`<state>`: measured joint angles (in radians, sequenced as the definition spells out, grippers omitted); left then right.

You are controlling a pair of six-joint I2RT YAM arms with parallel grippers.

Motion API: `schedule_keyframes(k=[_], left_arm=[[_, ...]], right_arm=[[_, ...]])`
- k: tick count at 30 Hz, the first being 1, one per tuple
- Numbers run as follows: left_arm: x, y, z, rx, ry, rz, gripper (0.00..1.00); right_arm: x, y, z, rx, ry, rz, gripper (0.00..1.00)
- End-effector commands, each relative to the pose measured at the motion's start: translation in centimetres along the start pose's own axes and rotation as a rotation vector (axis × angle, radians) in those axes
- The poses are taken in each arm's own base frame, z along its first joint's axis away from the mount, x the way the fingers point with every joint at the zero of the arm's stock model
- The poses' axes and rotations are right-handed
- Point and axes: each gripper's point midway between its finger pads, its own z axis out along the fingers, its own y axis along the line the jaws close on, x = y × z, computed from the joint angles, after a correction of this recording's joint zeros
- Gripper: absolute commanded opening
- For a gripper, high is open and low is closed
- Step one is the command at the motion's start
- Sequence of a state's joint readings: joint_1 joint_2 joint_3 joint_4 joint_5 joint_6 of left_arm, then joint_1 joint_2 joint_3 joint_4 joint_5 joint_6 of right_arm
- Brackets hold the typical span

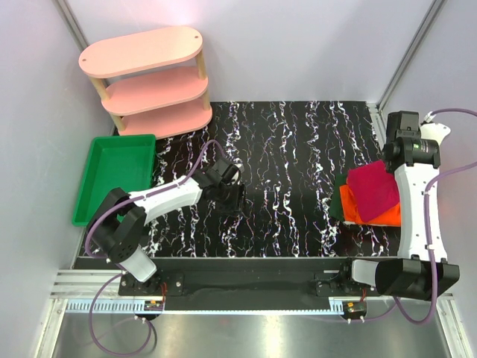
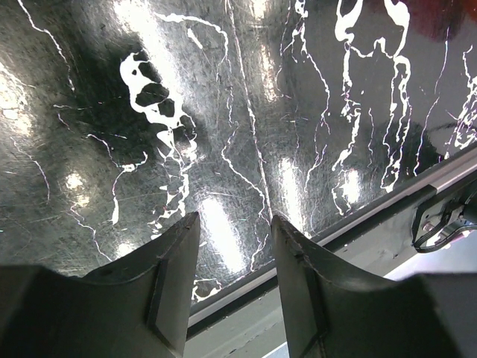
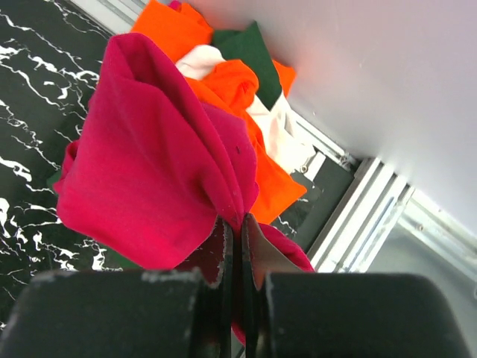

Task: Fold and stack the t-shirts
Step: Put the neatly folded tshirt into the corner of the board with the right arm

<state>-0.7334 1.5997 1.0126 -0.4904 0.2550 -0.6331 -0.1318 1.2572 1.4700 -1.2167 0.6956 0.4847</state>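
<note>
At the table's right edge lies a pile of t-shirts: a crimson one (image 1: 374, 189) on top, an orange one (image 1: 382, 215) under it, and a dark green one (image 1: 339, 207) peeking out at the left. My right gripper (image 3: 238, 222) is shut on a pinched fold of the crimson t-shirt (image 3: 149, 164), lifting it over the orange cloth (image 3: 246, 97) and dark green cloth (image 3: 250, 48). My left gripper (image 2: 235, 224) hovers open over bare marbled table near the front edge, nothing between its fingers (image 2: 175, 268). In the top view the left gripper (image 1: 231, 195) sits left of centre.
A green plastic tray (image 1: 115, 177) stands at the left edge. Behind it is a pink three-tier shelf (image 1: 149, 78). The table's front rail (image 2: 387, 201) runs just under the left gripper. The right wall (image 3: 373, 74) is close beside the pile.
</note>
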Motion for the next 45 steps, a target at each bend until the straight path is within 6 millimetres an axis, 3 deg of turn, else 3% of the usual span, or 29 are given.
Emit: schedule_keyframes(k=[1,4,7,12,21,31,35,38,45], left_arm=[[-0.4,-1.1,0.0,0.032,-0.002,0.011,0.47],[-0.2,-1.1,-0.2,0.032,-0.003,0.012,0.47],[-0.1,-0.9,-0.3,0.025,-0.004,0.009,0.47],[0.0,-0.9,-0.5,0.028,-0.005,0.007,0.47],[0.6,-1.5,-0.3,0.044,0.014,0.026,0.47],[1.1,-2.0,-1.1,0.075,0.015,0.041,0.46],[1.2,-2.0,-1.2,0.080,0.018,0.051,0.46],[1.3,-1.9,-1.2,0.079,0.019,0.053,0.46],[1.3,-1.8,-0.9,0.074,0.028,0.061,0.46]], right_arm=[[-2.4,0.4,-0.7,-0.016,-0.089,-0.010,0.00],[-1.8,-0.6,0.1,0.061,-0.087,-0.022,0.00],[0.2,-2.3,1.2,0.157,-0.046,-0.015,0.00],[5.1,-3.7,2.7,0.210,0.114,0.029,0.00],[6.4,-6.4,3.1,0.270,0.163,0.098,0.00],[8.9,-5.9,5.1,0.294,0.332,0.154,0.00],[8.7,-6.1,5.5,0.313,0.336,0.156,0.00],[8.6,-6.3,5.9,0.324,0.345,0.163,0.03],[6.8,-6.5,5.4,0.309,0.285,0.208,0.41]])
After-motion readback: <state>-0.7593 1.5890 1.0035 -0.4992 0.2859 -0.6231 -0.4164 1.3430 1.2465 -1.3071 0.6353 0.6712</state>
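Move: The red folded t-shirt, still pinched by its right side, is meant for the stack topped by the orange t-shirt, whose middle lies about 7 cm left, 4 cm ahead and 24 cm below the right hand. From that hand, the green t-shirt's showing edge is roughly 19 cm left and 4 ahead; the white cloth is some 3 cm back and 3 right. The idle left hand has the stack about 42 cm to its right and 7 ahead. The red t-shirt is lowered and drawn back over the stack by the right hand, which goes down about 10 cm and back some 7, edging right beyond the stack's right side. It swings down and back together, eases back and right, then sinks further while twisting clockwise roughly 20 degrees; at the end the fingers part about a third around the cloth. ##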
